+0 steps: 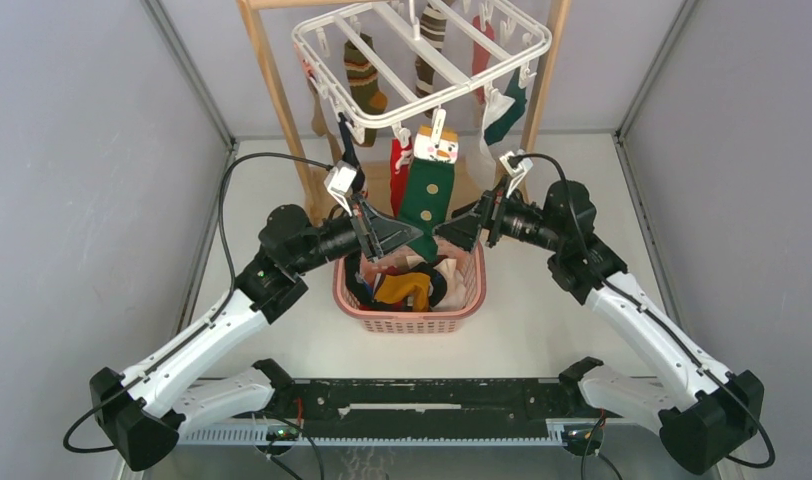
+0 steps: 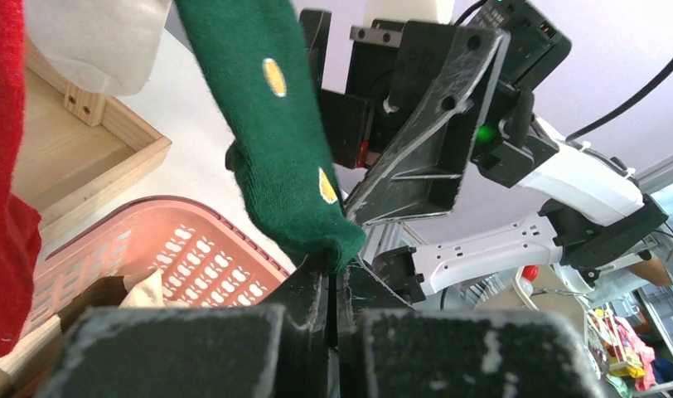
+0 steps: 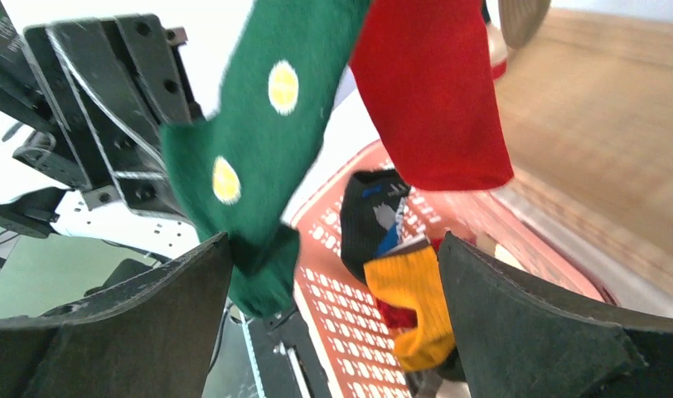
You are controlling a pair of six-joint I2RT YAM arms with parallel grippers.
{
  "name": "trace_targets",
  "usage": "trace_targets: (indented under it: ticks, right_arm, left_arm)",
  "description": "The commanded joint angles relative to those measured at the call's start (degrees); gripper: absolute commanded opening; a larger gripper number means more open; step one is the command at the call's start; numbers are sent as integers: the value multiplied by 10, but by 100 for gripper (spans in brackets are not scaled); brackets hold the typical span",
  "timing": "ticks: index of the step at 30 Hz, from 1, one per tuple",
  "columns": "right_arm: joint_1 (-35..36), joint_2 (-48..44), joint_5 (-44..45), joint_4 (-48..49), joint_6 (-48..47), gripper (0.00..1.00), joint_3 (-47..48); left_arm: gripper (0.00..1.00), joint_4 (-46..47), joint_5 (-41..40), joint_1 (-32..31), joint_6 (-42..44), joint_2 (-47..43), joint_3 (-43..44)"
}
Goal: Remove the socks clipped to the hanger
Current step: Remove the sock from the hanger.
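The white hanger [image 1: 304, 38] hangs at the top centre with several socks clipped under it. At its front edge a clip holds a green sock [image 1: 425, 200] with yellow dots and a snowman cuff. My left gripper [image 1: 414, 238] is shut on that sock's edge above the toe; in the left wrist view the green sock [image 2: 275, 124] slants down into my left gripper [image 2: 335, 269]. My right gripper [image 3: 333, 245] stands open, with the toe of the green sock [image 3: 259, 149] beside its left finger. Next to the green one hangs a red sock [image 3: 433, 99].
A pink basket [image 1: 412, 318] below both grippers holds loose socks, among them a yellow one [image 3: 412, 290]. A light wooden rack [image 1: 282, 100] carries the hanger. Grey walls close in the table on the left and right.
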Motion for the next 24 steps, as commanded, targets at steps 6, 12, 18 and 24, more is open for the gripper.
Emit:
trace_targets:
  ticks: [6, 12, 18, 24]
  right_arm:
    - [-37, -67, -8, -46, 14, 100, -73]
    - [-43, -117, 48, -132, 46, 100, -84]
    - [-78, -196, 38, -139, 51, 100, -107]
    - [-96, -261, 62, -121, 14, 100, -106]
  left_arm:
    - [0, 42, 15, 4, 4, 6, -8]
    - [0, 51, 22, 13, 1, 12, -17]
    - [0, 79, 50, 28, -18, 31, -23]
    - [0, 114, 77, 40, -42, 49, -29]
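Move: The green snowman sock hangs clipped, its foot at the left hand's shut fingertips; its middle lies about 8 cm above that hand, 3 cm ahead and 2 cm to the right. From the open right hand that middle is some 6 cm left, level fore and aft, and 8 cm up. From the left hand, the red sock hangs roughly 8 cm ahead, 3 cm left and 5 cm up, while the basket sits about 8 cm ahead, 2 cm left and 28 cm below. Rightwards, away from the green sock, the right hand draws off about 8 cm with its fingers staying wide open. It sinks some 5 cm and climbs half of that back while easing 4 cm backwards and turning clockwise roughly 15 degrees. The left hand keeps its shut pinch on the sock's foot, easing slightly forward and down late on. ##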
